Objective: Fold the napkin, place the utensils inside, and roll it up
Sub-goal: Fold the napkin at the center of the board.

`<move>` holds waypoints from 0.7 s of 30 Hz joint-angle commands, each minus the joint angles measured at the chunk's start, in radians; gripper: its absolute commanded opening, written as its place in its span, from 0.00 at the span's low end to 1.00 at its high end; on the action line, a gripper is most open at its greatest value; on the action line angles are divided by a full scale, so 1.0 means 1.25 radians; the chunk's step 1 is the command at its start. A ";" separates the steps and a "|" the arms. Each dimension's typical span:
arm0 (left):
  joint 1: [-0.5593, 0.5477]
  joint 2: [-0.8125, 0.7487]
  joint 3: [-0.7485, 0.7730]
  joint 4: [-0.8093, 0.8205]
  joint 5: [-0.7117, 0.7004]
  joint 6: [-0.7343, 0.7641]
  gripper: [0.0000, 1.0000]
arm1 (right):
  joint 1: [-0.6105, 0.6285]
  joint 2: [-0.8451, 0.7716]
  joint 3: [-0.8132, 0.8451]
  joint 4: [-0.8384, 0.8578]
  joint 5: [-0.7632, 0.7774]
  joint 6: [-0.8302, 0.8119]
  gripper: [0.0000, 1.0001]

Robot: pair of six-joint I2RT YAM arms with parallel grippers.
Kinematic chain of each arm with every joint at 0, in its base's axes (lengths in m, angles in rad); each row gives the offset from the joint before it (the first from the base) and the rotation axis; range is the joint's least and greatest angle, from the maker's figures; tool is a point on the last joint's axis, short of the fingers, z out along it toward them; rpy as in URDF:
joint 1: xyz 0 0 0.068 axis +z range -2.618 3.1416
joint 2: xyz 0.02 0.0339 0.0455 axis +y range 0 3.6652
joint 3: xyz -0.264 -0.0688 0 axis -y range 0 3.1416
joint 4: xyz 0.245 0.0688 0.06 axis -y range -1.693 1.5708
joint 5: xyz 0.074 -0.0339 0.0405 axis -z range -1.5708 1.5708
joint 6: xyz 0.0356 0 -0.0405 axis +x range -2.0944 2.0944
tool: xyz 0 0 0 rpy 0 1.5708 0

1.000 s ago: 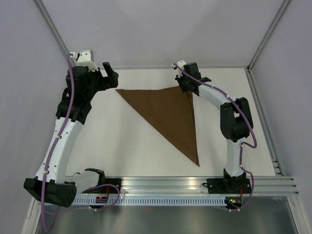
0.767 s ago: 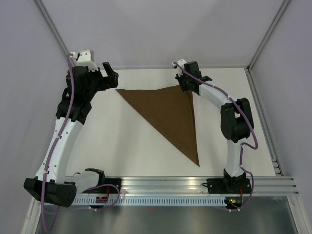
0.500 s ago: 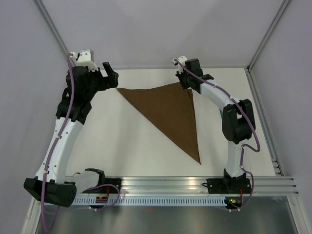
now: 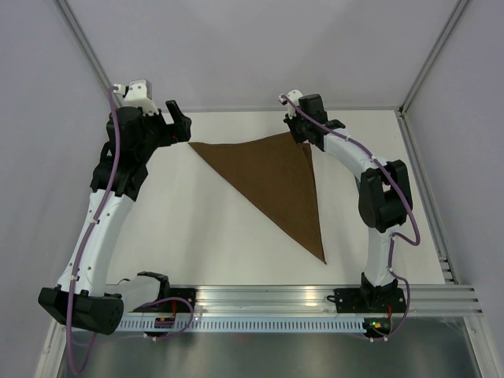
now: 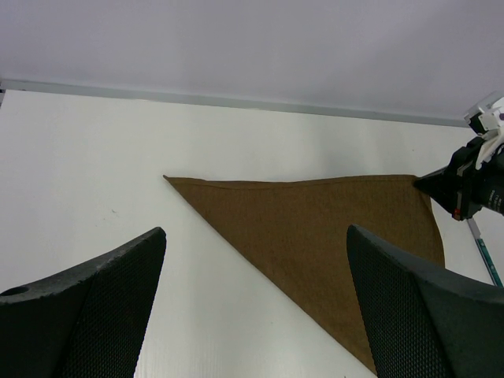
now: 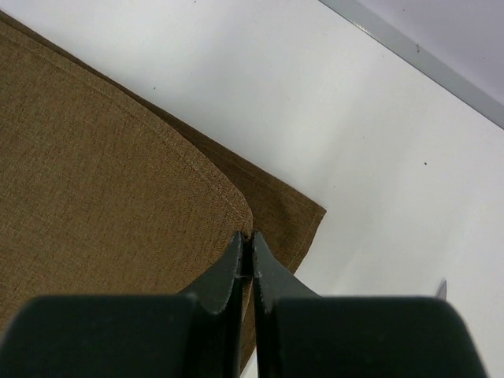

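Observation:
The dark-brown napkin (image 4: pixel 279 185) lies folded into a triangle on the white table, one point toward the near edge. My right gripper (image 4: pixel 304 140) sits at its far right corner, shut on the tip of the upper layer (image 6: pixel 228 206); the lower layer's corner (image 6: pixel 303 213) shows just beyond. The left gripper (image 4: pixel 183 126) hovers open by the napkin's far left corner (image 5: pixel 169 179), nothing between its fingers (image 5: pixel 118 291). A slender knife with a teal handle (image 5: pixel 483 253) peeks out at the right edge of the left wrist view; the top view hides it under the right arm.
A raised grey rail (image 4: pixel 417 181) runs along the table's right side and a wall edge (image 5: pixel 236 101) along the back. Both arm bases sit on the metal rail (image 4: pixel 268 299) at the near edge. White table (image 4: pixel 189 228) lies left of the napkin.
The right gripper has risen a little with the napkin corner in it, drawing the cloth taut. The left arm has not moved.

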 commanded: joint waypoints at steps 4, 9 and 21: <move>0.002 0.006 0.008 0.023 0.005 0.017 1.00 | -0.003 0.025 0.003 0.020 0.037 0.011 0.01; 0.002 0.007 -0.001 0.027 0.003 0.019 1.00 | -0.003 0.041 -0.010 0.040 0.056 0.005 0.00; 0.002 0.015 -0.041 0.052 0.011 0.006 1.00 | -0.012 0.101 -0.003 0.062 0.101 0.000 0.08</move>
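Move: The right gripper still pinches the folded-over napkin corner, about 5 cm above the table. The place to lay it, the lower layer's far right corner, is some 3 cm ahead and 4 cm to the right, 5 cm down. The knife lies on the table roughly 16 cm right and 6 cm back; the napkin's far left corner is about 25 cm left and 1 cm ahead. From the left hand, that far right corner is around 18 cm ahead, 29 cm right and 28 cm lower. Lower the right gripper about 5 cm with the napkin corner pinched, bringing it down onto the lower layer while easing about a centimetre each forward and right, towards the lower layer's far right corner. Let the wrist turn only slightly and keep the fingers shut. Meanwhile start sinking the open, empty left gripper by 2 cm. ##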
